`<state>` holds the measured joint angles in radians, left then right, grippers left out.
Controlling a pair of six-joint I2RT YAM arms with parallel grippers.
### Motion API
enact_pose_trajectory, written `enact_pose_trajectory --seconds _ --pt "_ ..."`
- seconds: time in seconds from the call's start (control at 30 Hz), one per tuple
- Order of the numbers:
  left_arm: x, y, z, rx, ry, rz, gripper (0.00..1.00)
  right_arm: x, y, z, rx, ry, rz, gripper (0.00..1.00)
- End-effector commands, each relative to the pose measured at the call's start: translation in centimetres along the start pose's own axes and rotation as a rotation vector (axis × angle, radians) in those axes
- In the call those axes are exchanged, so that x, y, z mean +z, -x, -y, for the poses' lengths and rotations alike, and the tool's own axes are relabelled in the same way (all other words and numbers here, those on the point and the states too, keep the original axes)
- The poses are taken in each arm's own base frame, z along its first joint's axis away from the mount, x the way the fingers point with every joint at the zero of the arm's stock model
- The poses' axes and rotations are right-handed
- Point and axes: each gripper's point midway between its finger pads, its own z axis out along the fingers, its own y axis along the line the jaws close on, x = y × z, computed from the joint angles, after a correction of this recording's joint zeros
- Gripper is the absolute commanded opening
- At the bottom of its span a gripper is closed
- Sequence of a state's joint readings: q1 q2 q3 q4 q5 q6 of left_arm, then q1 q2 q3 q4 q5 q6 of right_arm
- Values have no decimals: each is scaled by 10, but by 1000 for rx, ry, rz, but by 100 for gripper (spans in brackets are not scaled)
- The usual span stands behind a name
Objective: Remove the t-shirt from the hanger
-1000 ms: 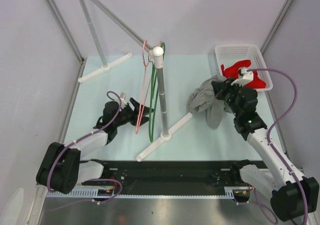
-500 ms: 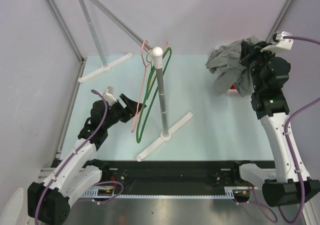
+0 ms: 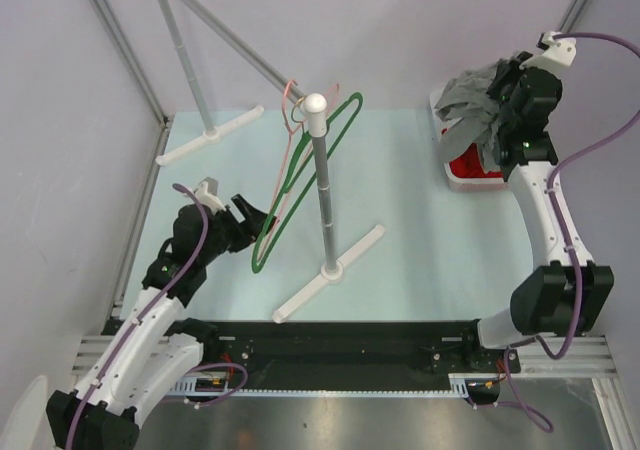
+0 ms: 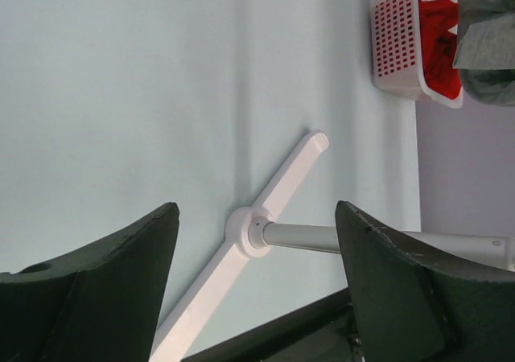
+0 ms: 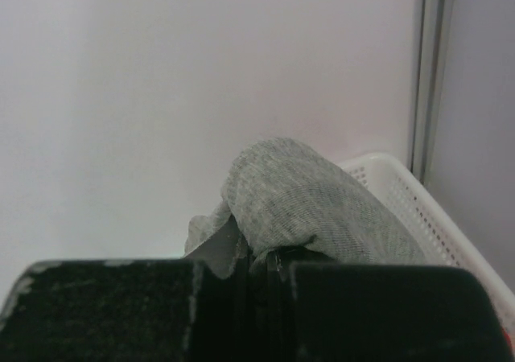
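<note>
The grey t-shirt (image 3: 470, 105) hangs bunched from my right gripper (image 3: 500, 105), over the white basket (image 3: 470, 182) at the back right. In the right wrist view the jaws (image 5: 261, 269) are shut on a fold of the t-shirt (image 5: 306, 201). The bare green hanger (image 3: 259, 262) hangs from the top of the white rack post (image 3: 322, 185) and tilts out to the left. My left gripper (image 3: 250, 225) is next to the hanger's lower end. In the left wrist view it (image 4: 256, 211) is open with nothing between the fingers.
A pink hanger (image 3: 292, 130) also hangs on the rack. The rack's foot (image 4: 245, 232) lies across the middle of the table. The basket (image 4: 394, 40) holds a red garment (image 3: 468, 160). The rack's other end stands at the back left.
My right arm has lifted the t-shirt off the table and carried it up and back over the basket. My left arm drew back leftward, and the green hanger swung out to the left.
</note>
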<state>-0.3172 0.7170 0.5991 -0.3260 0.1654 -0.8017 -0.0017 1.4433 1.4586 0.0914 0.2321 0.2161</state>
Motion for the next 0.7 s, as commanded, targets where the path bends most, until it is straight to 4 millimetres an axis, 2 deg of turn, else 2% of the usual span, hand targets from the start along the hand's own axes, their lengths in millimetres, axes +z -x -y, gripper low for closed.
enact_pose_trajectory --seconds 0.0,0.07,0.1,0.2,0.23,0.27,0.33,0.37,0.47,0.5,0.53,0.57,0.6,0.63,0.67 --pt "-11 24 1 109 68 49 84 31 52 -1 11 -7 199 0" --pt "-10 26 1 126 78 45 84 45 40 8 29 -22 198 0" --pt "-9 25 0 129 82 40 85 60 16 15 32 -37 163 0" --pt "0 21 -2 130 89 7 85 81 -16 32 49 -68 112 0" --pt "5 18 -3 128 94 -13 85 92 -42 43 38 -89 67 0" --pt "7 18 -2 130 92 -23 85 96 -53 48 31 -97 47 0" --pt "14 14 -6 143 111 -59 86 104 -89 64 15 -128 -22 0" --pt "14 16 -4 152 116 -66 86 105 -97 74 10 -153 -36 0" --pt "18 18 -6 182 140 -96 86 109 -137 102 -8 -215 -117 0" --pt "19 17 -7 193 142 -105 86 110 -148 106 -13 -222 -146 0" --pt "19 16 -6 194 138 -114 87 113 -150 107 -13 -223 -154 0" --pt "20 15 -7 196 140 -122 87 117 -171 113 -16 -235 -197 0" --pt "21 14 -6 198 135 -128 87 118 -183 115 -16 -235 -232 0" --pt "22 13 -4 198 121 -133 87 123 -186 111 9 -222 -241 0" --pt "23 10 -6 195 122 -146 87 126 -206 113 22 -221 -278 0"
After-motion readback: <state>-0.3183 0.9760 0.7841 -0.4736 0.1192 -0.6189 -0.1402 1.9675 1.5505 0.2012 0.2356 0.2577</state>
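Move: The right hand already grips the grey t-shirt high over the white basket. The basket's middle lies about 7 cm ahead, 6 cm to the right and roughly 35 cm below; the red t-shirt in it lies about level ahead, 3 cm left and some 36 cm below. From the left hand the basket is about 30 cm ahead, 54 cm right and 12 cm lower. The right hand lowers the gripped grey t-shirt about 20 cm into the basket, also reaching forward and right. ##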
